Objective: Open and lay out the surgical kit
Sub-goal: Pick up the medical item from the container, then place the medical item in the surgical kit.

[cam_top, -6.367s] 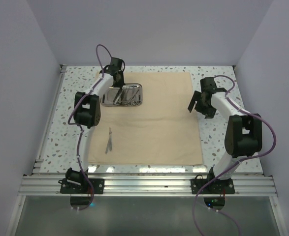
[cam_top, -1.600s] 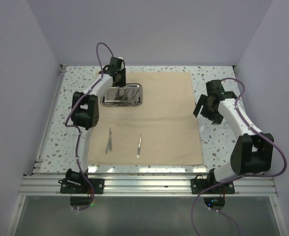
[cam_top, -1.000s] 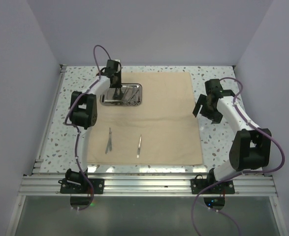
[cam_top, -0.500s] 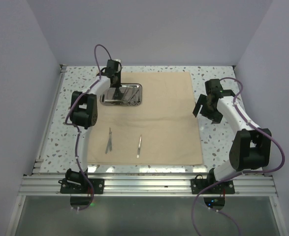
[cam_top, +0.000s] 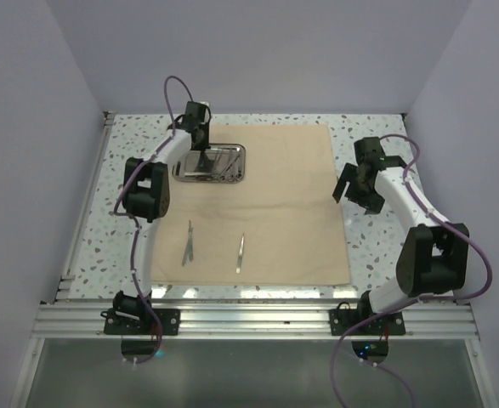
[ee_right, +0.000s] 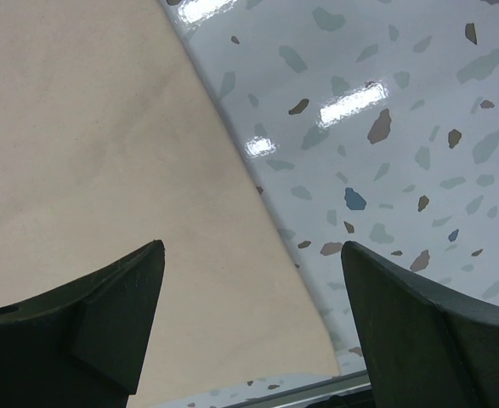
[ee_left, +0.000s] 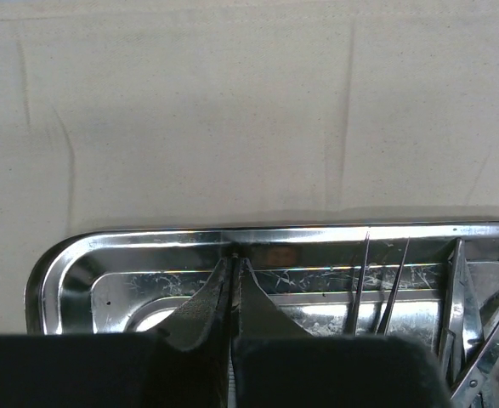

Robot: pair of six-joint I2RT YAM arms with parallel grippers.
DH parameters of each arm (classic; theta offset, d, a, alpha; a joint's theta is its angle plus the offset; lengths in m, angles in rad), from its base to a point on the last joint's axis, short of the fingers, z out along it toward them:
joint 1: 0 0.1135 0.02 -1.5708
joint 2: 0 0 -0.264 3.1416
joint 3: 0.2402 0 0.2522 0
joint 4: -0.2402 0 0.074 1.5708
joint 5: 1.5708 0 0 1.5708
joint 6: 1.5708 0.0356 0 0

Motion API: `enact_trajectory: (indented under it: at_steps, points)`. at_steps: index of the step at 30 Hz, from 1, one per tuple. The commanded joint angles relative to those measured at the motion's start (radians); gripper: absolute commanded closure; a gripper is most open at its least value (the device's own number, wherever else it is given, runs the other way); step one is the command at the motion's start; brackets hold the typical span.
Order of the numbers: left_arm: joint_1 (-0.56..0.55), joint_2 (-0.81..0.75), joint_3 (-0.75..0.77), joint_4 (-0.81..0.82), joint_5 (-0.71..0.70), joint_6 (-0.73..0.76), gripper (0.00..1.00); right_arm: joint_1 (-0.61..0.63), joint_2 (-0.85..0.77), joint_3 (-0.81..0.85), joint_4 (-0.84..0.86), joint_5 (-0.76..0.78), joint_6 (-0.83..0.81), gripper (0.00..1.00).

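The beige cloth [cam_top: 275, 204] lies spread flat on the table. On its far left stands the steel tray [cam_top: 242, 166], with thin silver instruments [ee_left: 377, 289] and ring-handled scissors [ee_left: 470, 323] in its right half. Two more instruments lie on the cloth near the front, one [cam_top: 187, 242] left of the other [cam_top: 240, 252]. My left gripper [cam_top: 200, 146] reaches down into the tray's left part. In the left wrist view it [ee_left: 234, 262] is shut, with a thin pale sliver of metal pinched between the fingers. My right gripper [cam_top: 357, 183] hangs open over the cloth's right edge [ee_right: 258, 195].
Speckled tabletop [cam_top: 377, 246] surrounds the cloth on all sides. A metal rail [cam_top: 249, 319] runs along the near edge by the arm bases. Plain walls close in the left, right and back. In the right wrist view the table's edge [ee_right: 317, 393] shows below the cloth.
Over the last second my left jaws have closed inside the tray. Since the oldest frame a second instrument has come to lie on the cloth. The right arm has risen a little and moved sideways.
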Motion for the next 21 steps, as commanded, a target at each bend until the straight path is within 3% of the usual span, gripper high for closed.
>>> enact_trajectory:
  at_steps: [1,9,14,21]
  points:
    - [0.002,0.004,0.045,-0.058,0.018,-0.031,1.00,-0.004,-0.052,-0.011,0.026,-0.020,-0.001,0.11]
    - [0.002,-0.128,0.085,-0.004,-0.031,-0.076,1.00,-0.004,-0.109,-0.029,0.045,-0.033,-0.001,0.11]
    - [0.001,-0.271,-0.056,0.109,-0.056,-0.085,1.00,-0.004,-0.136,-0.052,0.046,-0.045,-0.002,0.11]
    - [0.001,-0.369,-0.179,0.114,-0.065,-0.088,1.00,-0.004,-0.158,-0.061,0.045,-0.057,-0.004,0.11]
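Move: The left fingers are already shut on the medical item near its far end, just inside the tray's far wall. The item's middle lies about 4 cm back and 1 cm below the hand, and the tray's middle 5 cm back and 3 cm right. Thin tweezers lie some 5 cm right and 4 back, scissors about 9 right and 5 back. From the right hand, the item is roughly 22 cm ahead, 42 left and 9 lower. Still pinching the medical item, the left hand draws it up off the tray floor, barely stirring at first and then climbing quickly, nearly straight up by about 14 cm; its closed fingers tilt some 15 degrees up towards pointing forward. Meanwhile the open, empty right hand rises about 2 cm near the cloth's right edge. ##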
